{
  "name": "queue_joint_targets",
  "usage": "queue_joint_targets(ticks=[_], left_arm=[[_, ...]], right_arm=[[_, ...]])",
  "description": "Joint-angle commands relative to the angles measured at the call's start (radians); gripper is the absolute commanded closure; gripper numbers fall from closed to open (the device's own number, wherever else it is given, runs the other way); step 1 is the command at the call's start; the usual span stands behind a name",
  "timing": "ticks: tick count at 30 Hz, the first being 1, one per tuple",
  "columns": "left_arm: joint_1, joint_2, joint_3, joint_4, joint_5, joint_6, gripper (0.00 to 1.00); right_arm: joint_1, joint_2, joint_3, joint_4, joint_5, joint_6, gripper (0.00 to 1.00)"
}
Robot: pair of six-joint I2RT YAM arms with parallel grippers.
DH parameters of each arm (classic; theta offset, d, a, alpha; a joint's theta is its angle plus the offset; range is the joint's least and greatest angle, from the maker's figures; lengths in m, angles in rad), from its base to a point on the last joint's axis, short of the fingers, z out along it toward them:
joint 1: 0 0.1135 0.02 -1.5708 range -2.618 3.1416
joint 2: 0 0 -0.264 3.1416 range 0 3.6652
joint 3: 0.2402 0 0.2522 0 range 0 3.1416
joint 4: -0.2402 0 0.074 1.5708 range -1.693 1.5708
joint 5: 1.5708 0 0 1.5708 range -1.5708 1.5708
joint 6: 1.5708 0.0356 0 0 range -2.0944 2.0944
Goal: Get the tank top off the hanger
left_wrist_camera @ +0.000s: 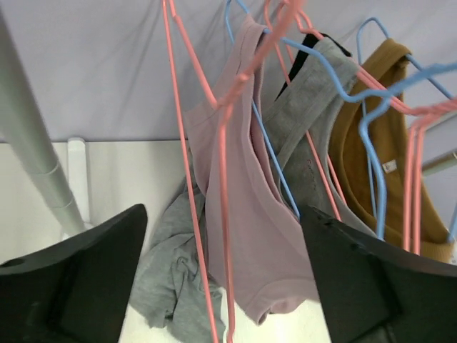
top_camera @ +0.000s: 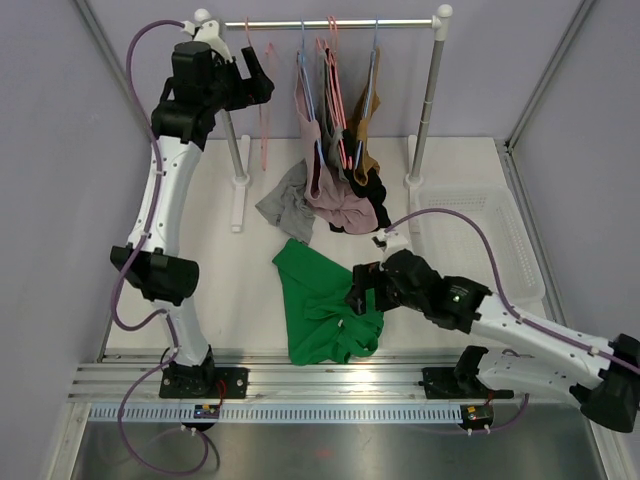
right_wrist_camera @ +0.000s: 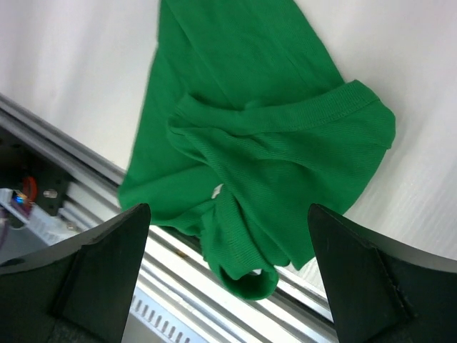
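A green tank top [top_camera: 322, 300] lies crumpled on the white table near the front edge, off any hanger. It fills the right wrist view [right_wrist_camera: 257, 128], where my right gripper [right_wrist_camera: 228, 211] hovers just above it, open and holding nothing. High at the rack's left end, my left gripper [top_camera: 262, 80] is open. A bare pink hanger [left_wrist_camera: 227, 214] hangs between its fingers, touching neither. Just behind that hanger, a mauve tank top [left_wrist_camera: 250, 214] hangs on a blue hanger.
A grey top [left_wrist_camera: 314, 114] and a brown top [left_wrist_camera: 389, 143] hang further right on the rail [top_camera: 330, 22]. A grey garment [top_camera: 290, 205] lies heaped under the rack. The rack post [left_wrist_camera: 36, 157] stands left. A white basket [top_camera: 480, 240] sits right. A metal rail [right_wrist_camera: 143, 250] edges the table front.
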Motion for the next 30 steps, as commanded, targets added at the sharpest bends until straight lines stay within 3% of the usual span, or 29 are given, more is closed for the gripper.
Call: queue_joint_targets(ticks=[1, 3, 7, 10, 15, 21, 22, 24, 25, 27, 28, 30], left_arm=[[0.0, -0.179, 0.001, -0.014, -0.015, 0.005, 0.01], [0.001, -0.225, -0.017, -0.066, -0.037, 0.002, 0.01], [0.003, -0.418, -0.204, -0.096, -0.063, -0.038, 0.01], [0.003, -0.582, -0.379, -0.145, -0.119, -0.071, 0.01], [0.003, -0.939, -0.788, -0.091, -0.198, -0.1, 0.01], [0.0, -1.193, -1.069, -0.093, -0.161, -0.077, 0.01], [0.001, -1.251, -1.124, -0.085, -0.156, -0.071, 0.01], [0.001, -1.299, -1.18, -0.073, -0.153, -0.045, 0.01], [0.001, -1.341, -1.23, -0.064, -0.152, -0.034, 0.01], [0.001, -1.369, -1.272, -0.048, -0.156, -0.005, 0.01], [0.003, -1.379, -1.309, -0.048, -0.162, 0.003, 0.01], [0.001, -1.403, -1.349, -0.044, -0.204, 0.021, 0.01]], right_arm=[[0.006, 0.126, 0.057, 0.046, -0.01, -0.06, 0.01], [0.011, 0.186, 0.075, 0.058, -0.013, -0.073, 0.0], [0.06, 0.354, 0.136, 0.072, 0.027, -0.092, 0.01], [0.115, 0.471, 0.19, 0.067, 0.105, -0.09, 0.0], [0.178, 0.634, 0.271, 0.072, 0.191, -0.101, 0.0], [0.184, 0.813, 0.31, 0.092, 0.216, -0.116, 0.07], [0.183, 0.851, 0.311, 0.096, 0.214, -0.116, 0.19], [0.186, 0.896, 0.316, 0.107, 0.21, -0.115, 0.31], [0.184, 0.904, 0.316, 0.108, 0.213, -0.115, 0.52], [0.184, 0.899, 0.308, 0.11, 0.228, -0.109, 0.73], [0.184, 0.887, 0.304, 0.116, 0.237, -0.104, 1.0], [0.186, 0.829, 0.302, 0.107, 0.251, -0.103, 1.0]])
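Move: The green tank top lies spread on the table, its middle about 15 cm below my right hand, some 9 cm to the left and 4 cm ahead. From this hand, the white basket is about 23 cm ahead and 32 cm to the right, and the grey garment some 38 cm ahead and 19 cm to the left. From my left hand, up by the rail, the tank top is roughly 32 cm back, 14 cm to the right and 39 cm down. I bring my open right hand down some 15 cm and left about 9 cm onto the green tank top, tilting the fingers about 30 degrees to point more steeply down, then close them and pinch a fold near its middle. My left hand opens fully and draws back about 32 cm and somewhat left, away from the pink hanger, rising first, then sinking. ##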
